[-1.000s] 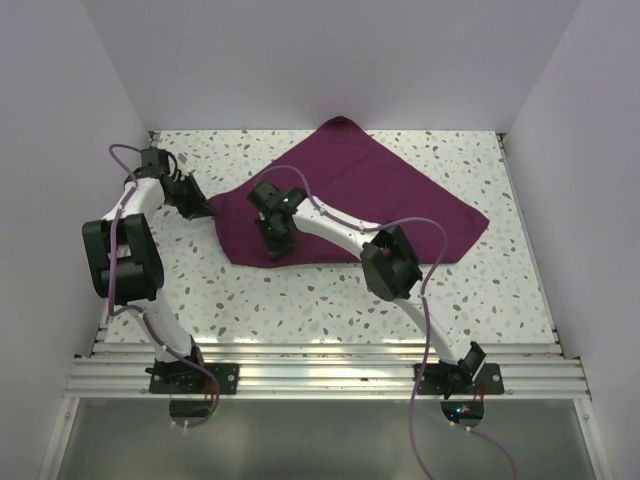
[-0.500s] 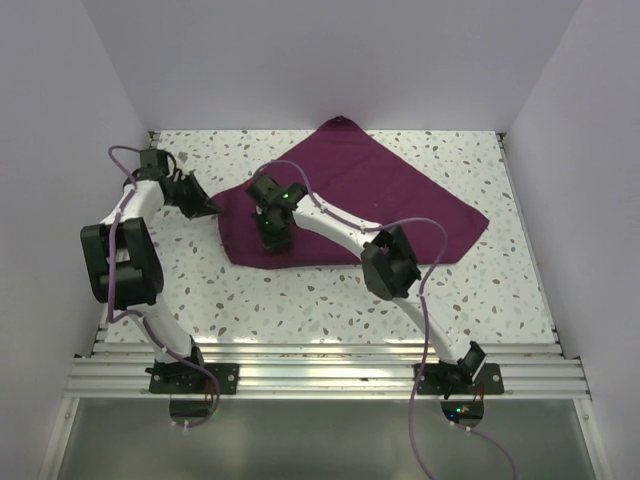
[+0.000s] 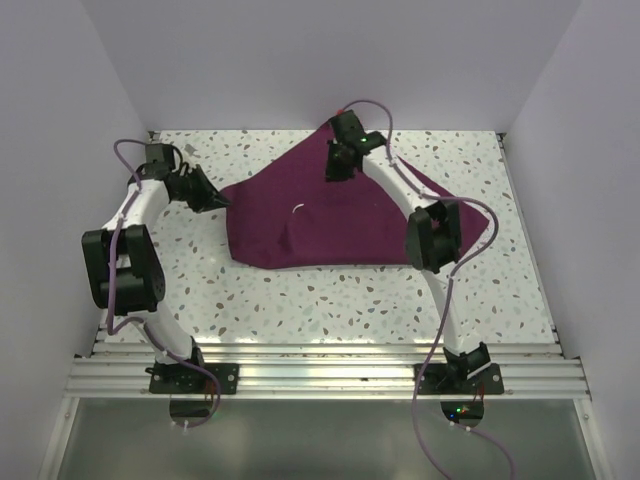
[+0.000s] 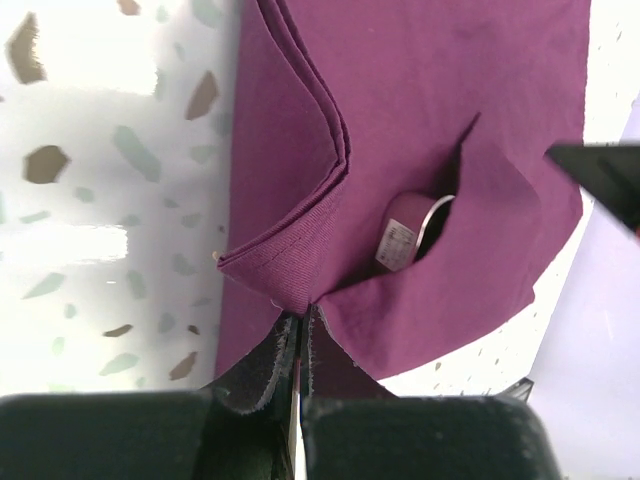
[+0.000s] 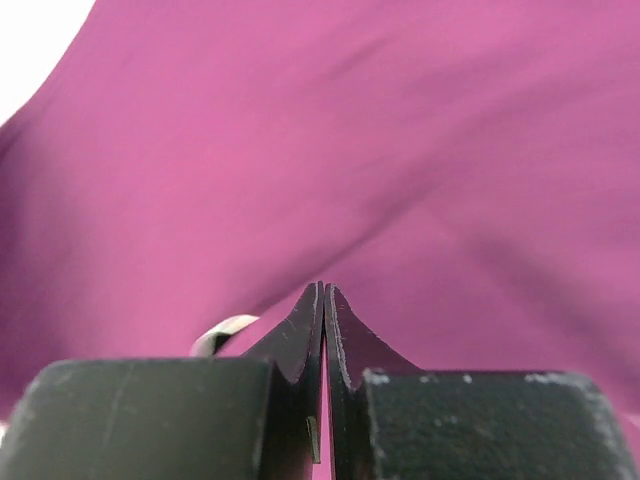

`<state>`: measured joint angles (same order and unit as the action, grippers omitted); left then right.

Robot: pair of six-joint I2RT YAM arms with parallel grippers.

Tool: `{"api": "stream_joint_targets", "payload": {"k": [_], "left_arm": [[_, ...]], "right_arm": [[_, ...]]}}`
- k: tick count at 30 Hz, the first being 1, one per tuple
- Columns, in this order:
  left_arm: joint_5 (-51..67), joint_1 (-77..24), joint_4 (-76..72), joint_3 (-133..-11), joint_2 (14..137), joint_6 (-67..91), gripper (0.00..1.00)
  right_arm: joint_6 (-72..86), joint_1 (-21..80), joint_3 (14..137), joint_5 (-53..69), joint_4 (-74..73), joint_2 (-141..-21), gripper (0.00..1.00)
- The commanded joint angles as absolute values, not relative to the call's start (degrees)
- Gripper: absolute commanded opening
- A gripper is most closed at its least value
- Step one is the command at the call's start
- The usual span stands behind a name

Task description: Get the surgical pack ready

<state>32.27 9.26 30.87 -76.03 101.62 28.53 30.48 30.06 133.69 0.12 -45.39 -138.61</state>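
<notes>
The plum-purple cloth [image 3: 350,225] of the surgical pack lies folded in layers on the far half of the table. My left gripper [image 3: 222,201] is shut on its left corner, which shows pinched at the fingertips in the left wrist view [image 4: 301,315]. My right gripper [image 3: 336,172] is shut and empty above the cloth near the far corner, and cloth [image 5: 400,120] fills its wrist view. A flap [image 4: 470,250] rises towards it. Under that flap peeks a small purple object with a white rim [image 4: 400,232], also visible from above as a pale ring [image 3: 298,208].
The speckled table [image 3: 300,300] is walled in white on three sides. An aluminium rail [image 3: 320,365] runs along the near edge by the arm bases. The right arm's dark elbow [image 3: 432,235] hangs over the cloth's right part.
My right gripper has swung from the cloth's near-left part up to its far corner. A flap has lifted and bared the white-rimmed purple object. The left gripper has barely moved.
</notes>
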Motion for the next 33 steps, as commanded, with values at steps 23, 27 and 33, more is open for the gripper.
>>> {"api": "stream_joint_targets", "payload": {"k": [23, 27, 33], "left_arm": [[34.89, -2.18, 26.28, -87.53, 99.32, 38.14, 0.00], [34.89, -5.27, 25.85, -90.00, 100.02, 40.25, 0.00], [34.80, -12.47, 25.93, -96.15, 103.96, 40.60, 0.00]], "right_arm": [[30.41, 23.91, 131.22, 2.37, -47.37, -149.15, 0.00], [30.50, 23.82, 132.01, 3.08, -48.34, -150.03, 0.00], [30.23, 23.91, 131.40, 3.16, -49.13, -150.65, 0.00]]}}
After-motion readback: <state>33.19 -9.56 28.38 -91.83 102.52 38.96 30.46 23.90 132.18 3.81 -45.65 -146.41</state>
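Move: The left hand already pinches the cloth's left-hand flap. The tray's uncovered corner lies about 17 cm to its right and 4 cm ahead, the covered tray's middle some 29 cm right and 2 cm ahead, and the cloth's near-left bend 10 cm back, 4 cm right, all roughly 9 cm lower. From the right hand, the cloth spot by the tray's far side is about 5 cm right, 1 cm ahead and 9 cm below, with the uncovered corner 8 cm left and 2 cm back. Keeping its shut fingers on the flap, the left hand draws it about 15 cm to the right towards the covered tray, nearly level at first, then climbing some 10 cm with a little forward and tipping its fingers up and turning clockwise. The right hand, fingers shut and empty, sweeps on right and slightly forward, then drops about 8 cm onto the cloth by the tray's far side and stays there, fingertips bearing on the fabric beside a small fold. ##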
